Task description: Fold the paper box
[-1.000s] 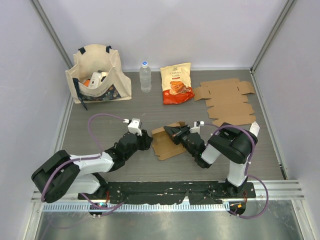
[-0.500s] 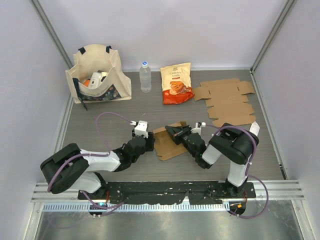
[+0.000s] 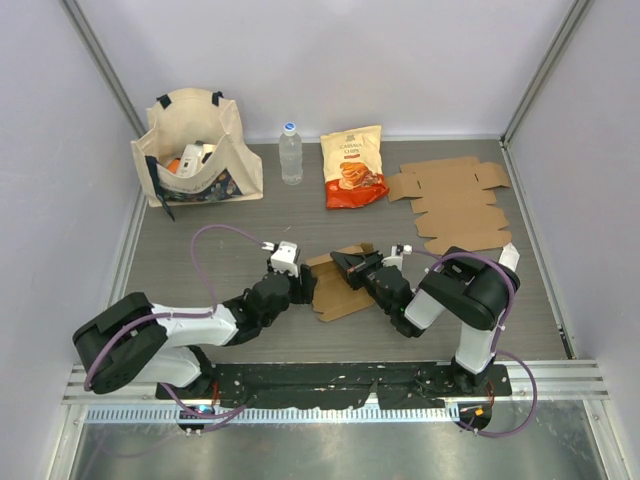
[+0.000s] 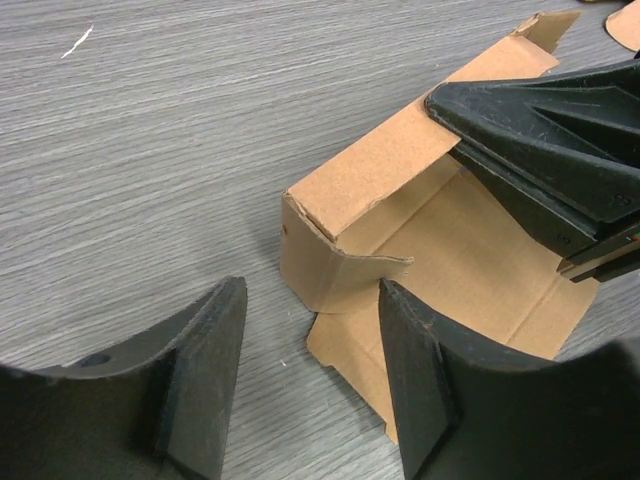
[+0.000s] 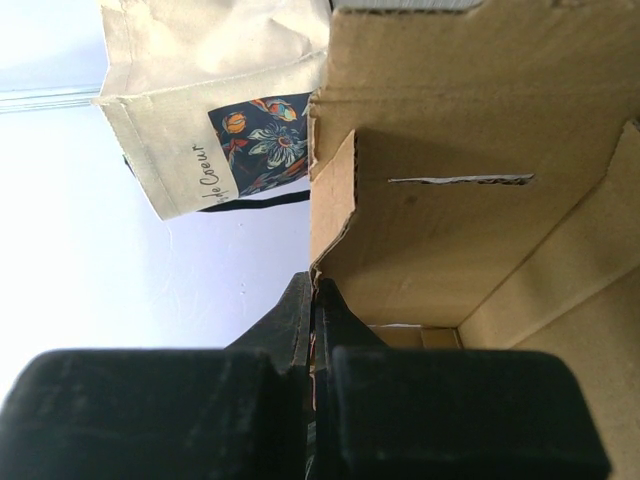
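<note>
The brown paper box [image 3: 335, 287] lies half-folded at the table's middle, one long wall raised. My right gripper [image 3: 347, 264] is shut on that raised wall's edge; in the right wrist view its fingers [image 5: 314, 292] pinch the cardboard [image 5: 450, 220] between them. My left gripper [image 3: 303, 290] sits at the box's left end. Seen from the left wrist, it [image 4: 310, 300] stands open with nothing between its fingers, and the box's near corner flap [image 4: 340, 270] lies just ahead of the gap. The right gripper's black fingers [image 4: 540, 110] show at the upper right of that view.
A cream tote bag [image 3: 195, 150] stands at the back left. Beside it are a water bottle [image 3: 291, 153] and an orange snack bag [image 3: 353, 166]. Flat cardboard blanks [image 3: 450, 203] lie at the back right.
My left arm has slid right up to the box's left end, and its jaws have spread wider. The right gripper and the box have stayed put.
</note>
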Robot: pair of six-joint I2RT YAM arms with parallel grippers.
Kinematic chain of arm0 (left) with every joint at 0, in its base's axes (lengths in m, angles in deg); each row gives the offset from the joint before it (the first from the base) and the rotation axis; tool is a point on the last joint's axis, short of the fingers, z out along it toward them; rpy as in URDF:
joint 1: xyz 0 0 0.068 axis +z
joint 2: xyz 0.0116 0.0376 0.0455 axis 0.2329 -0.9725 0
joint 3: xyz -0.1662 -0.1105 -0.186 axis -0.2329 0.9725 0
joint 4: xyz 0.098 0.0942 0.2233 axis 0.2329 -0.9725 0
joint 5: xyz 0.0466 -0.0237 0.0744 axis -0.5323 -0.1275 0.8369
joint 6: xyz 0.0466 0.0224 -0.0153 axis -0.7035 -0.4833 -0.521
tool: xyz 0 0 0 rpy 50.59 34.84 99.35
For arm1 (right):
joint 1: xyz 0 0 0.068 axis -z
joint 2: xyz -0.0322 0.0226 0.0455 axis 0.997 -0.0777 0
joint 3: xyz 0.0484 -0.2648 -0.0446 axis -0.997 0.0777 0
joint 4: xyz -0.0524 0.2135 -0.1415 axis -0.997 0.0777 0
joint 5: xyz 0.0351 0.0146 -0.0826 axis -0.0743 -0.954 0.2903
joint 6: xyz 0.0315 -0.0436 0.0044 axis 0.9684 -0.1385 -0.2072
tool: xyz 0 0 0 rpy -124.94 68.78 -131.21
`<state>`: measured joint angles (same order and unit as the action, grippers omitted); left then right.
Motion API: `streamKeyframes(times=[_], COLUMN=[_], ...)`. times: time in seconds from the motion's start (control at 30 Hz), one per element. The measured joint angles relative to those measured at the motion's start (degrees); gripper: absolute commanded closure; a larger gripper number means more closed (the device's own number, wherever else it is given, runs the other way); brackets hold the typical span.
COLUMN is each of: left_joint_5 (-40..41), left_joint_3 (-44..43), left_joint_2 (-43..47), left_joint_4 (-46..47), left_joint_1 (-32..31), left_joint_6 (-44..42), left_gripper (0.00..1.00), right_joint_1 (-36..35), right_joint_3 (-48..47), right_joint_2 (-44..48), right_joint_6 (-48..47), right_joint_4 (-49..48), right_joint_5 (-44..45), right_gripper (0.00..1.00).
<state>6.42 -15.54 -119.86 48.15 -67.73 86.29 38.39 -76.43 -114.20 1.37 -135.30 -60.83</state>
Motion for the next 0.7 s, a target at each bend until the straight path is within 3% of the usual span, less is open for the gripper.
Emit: streamKeyframes(times=[0.27, 0.4, 0.57, 0.6, 0.63, 0.7], left_joint_5=[2.82, 9.60, 19.61, 25.27, 25.57, 30.67], left_joint_3=[-3.54, -5.31, -9.46, -11.78, -11.89, -14.36], left_joint_2=[-5.20, -7.82, -13.11, -16.24, -16.37, -18.71], left_joint_4=[0.22, -0.09, -1.68, -2.75, -2.80, -5.51], left_joint_1=[-0.28, -1.86, -5.07, -6.88, -6.99, -8.70], left_joint_6=[-0.76, -0.87, -0.35, -0.39, -0.39, 1.25], left_gripper=[0.55, 0.69, 0.71, 0.76, 0.78, 0.93], right_joint_1=[-0.46, -0.66, -0.90, -1.07, -1.07, -1.31], right_joint_3=[0.00, 0.02, 0.00, 0.00, 0.00, -0.09], right_joint_2=[-0.02, -0.02, 0.00, 0.00, 0.00, 0.15], right_joint_6=[0.72, 1.05, 1.60, 1.95, 1.95, 2.23], right_joint_4=[0.04, 0.07, 0.15, 0.26, 0.26, 0.57], right_joint_5=[0.11, 0.26, 0.57, 0.94, 0.98, 1.53], right_gripper=[0.99, 0.99, 0.99, 0.99, 1.00, 0.99])
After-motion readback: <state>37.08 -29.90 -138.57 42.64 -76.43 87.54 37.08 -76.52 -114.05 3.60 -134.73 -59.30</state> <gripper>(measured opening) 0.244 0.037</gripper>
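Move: Some 3 cm ahead of the left hand, about 1 cm to its right and 1 cm lower, is the near-left corner of the paper box's raised wall. The right gripper is about 4 cm ahead and 7 cm to the left hand's right, some 2 cm higher; the floor panel's middle is about 8 cm right, 1 cm back and 5 cm below. From the right hand, that corner is about 6 cm left, 1 cm back and 3 cm down. Reaching forward about 3 cm and dipping 1 cm, the left hand brings its half-open fingers around the box's left wall corner, turning some 15 degrees counter-clockwise and rolling its left side up as they close to roughly a quarter open. By the end the fingertips sit on either side of the corner, one seeming to touch it. The right gripper stays shut on the raised wall, practically still. ##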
